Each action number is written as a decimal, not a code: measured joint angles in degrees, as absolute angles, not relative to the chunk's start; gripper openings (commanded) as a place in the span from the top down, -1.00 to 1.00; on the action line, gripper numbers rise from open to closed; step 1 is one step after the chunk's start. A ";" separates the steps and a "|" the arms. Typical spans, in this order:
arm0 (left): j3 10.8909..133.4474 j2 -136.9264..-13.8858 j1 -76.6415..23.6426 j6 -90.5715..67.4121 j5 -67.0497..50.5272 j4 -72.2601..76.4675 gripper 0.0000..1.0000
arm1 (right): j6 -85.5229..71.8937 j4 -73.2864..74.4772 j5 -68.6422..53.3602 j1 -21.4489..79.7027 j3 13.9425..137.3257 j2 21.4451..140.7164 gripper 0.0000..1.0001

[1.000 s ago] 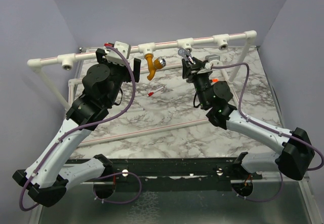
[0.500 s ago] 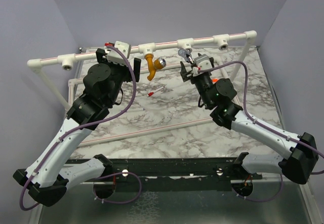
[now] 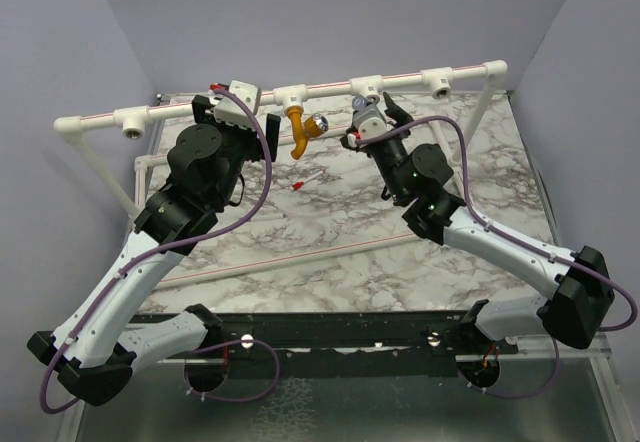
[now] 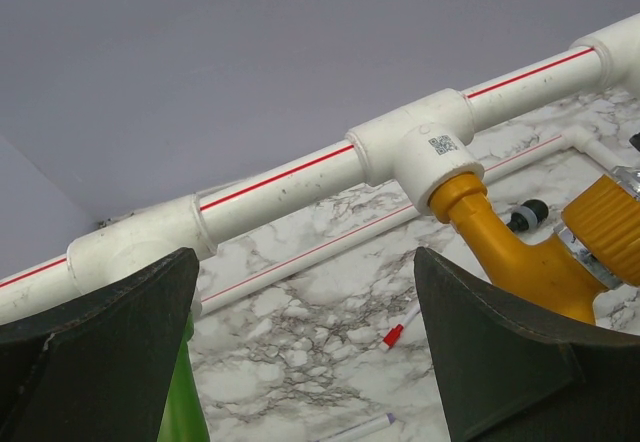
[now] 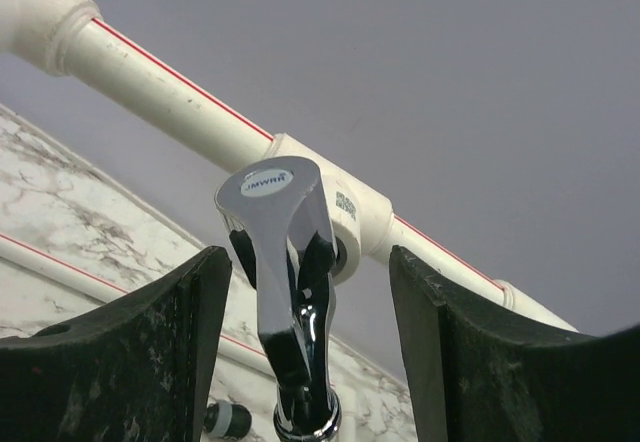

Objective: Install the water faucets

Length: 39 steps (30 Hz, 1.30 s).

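The mustard-orange faucet (image 3: 303,129) hangs screwed into a white tee (image 3: 290,92) on the pipe rail; it also shows in the left wrist view (image 4: 520,252). A strip of the green faucet (image 4: 186,402) shows beside my left finger, below another tee (image 4: 140,247); its joint is hidden. My left gripper (image 3: 235,120) (image 4: 305,262) is open and empty, facing the rail. The grey metal faucet (image 3: 362,110) (image 5: 285,262) stands against the third tee (image 5: 355,217). My right gripper (image 3: 368,124) (image 5: 308,254) is open around it, with a gap on each side.
The rail (image 3: 330,87) runs across the back on white legs, with bare tees at the far left (image 3: 130,120) and right (image 3: 437,82). A red-tipped stick (image 3: 305,181) (image 4: 398,333) and a purple-tipped stick (image 4: 360,427) lie on the marble table (image 3: 330,252).
My right gripper stayed at the third tee with the grey faucet and turned at the wrist; its fingers now stand wider apart. The left arm barely moved.
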<state>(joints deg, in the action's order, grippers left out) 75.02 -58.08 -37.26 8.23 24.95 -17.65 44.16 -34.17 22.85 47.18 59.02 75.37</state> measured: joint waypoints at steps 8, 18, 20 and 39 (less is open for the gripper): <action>75.02 -58.06 -37.26 8.43 25.02 -17.63 -0.79 | 46.28 -35.05 21.45 47.18 61.56 77.21 -0.11; 75.00 -57.98 -37.26 8.88 25.17 -17.61 -0.79 | 47.22 -35.64 20.01 47.29 61.98 78.00 0.99; 75.00 -57.91 -37.26 8.91 25.17 -17.58 -0.79 | 46.39 -35.94 20.05 47.29 61.95 78.00 0.99; 74.59 -56.93 -37.26 8.91 25.17 -17.12 -0.79 | 28.82 -40.60 22.83 46.92 60.80 77.87 0.99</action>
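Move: The chrome faucet's outer part already stands between my open right fingers, about 1 cm ahead, 1 cm left and 1 cm up. Its white tee is about 4 cm ahead, 1 cm left and 2 cm higher. The orange faucet hangs some 11 cm to my right hand's left, 1 cm nearer and 3 cm lower; the empty tee is 12 cm right and 5 cm ahead, 2 cm up. My left hand has the chrome faucet about 20 cm to its right, 5 cm ahead, roughly level. I shift my right hand left and up, roughly 2 cm in all, to centre it on the chrome faucet, and close both pads on its sides. Then, keeping that pinch and staying almost in place, I roll the wrist about 20 degrees clockwise as seen from behind the hand looking forward, left side rising, to screw the faucet on. ##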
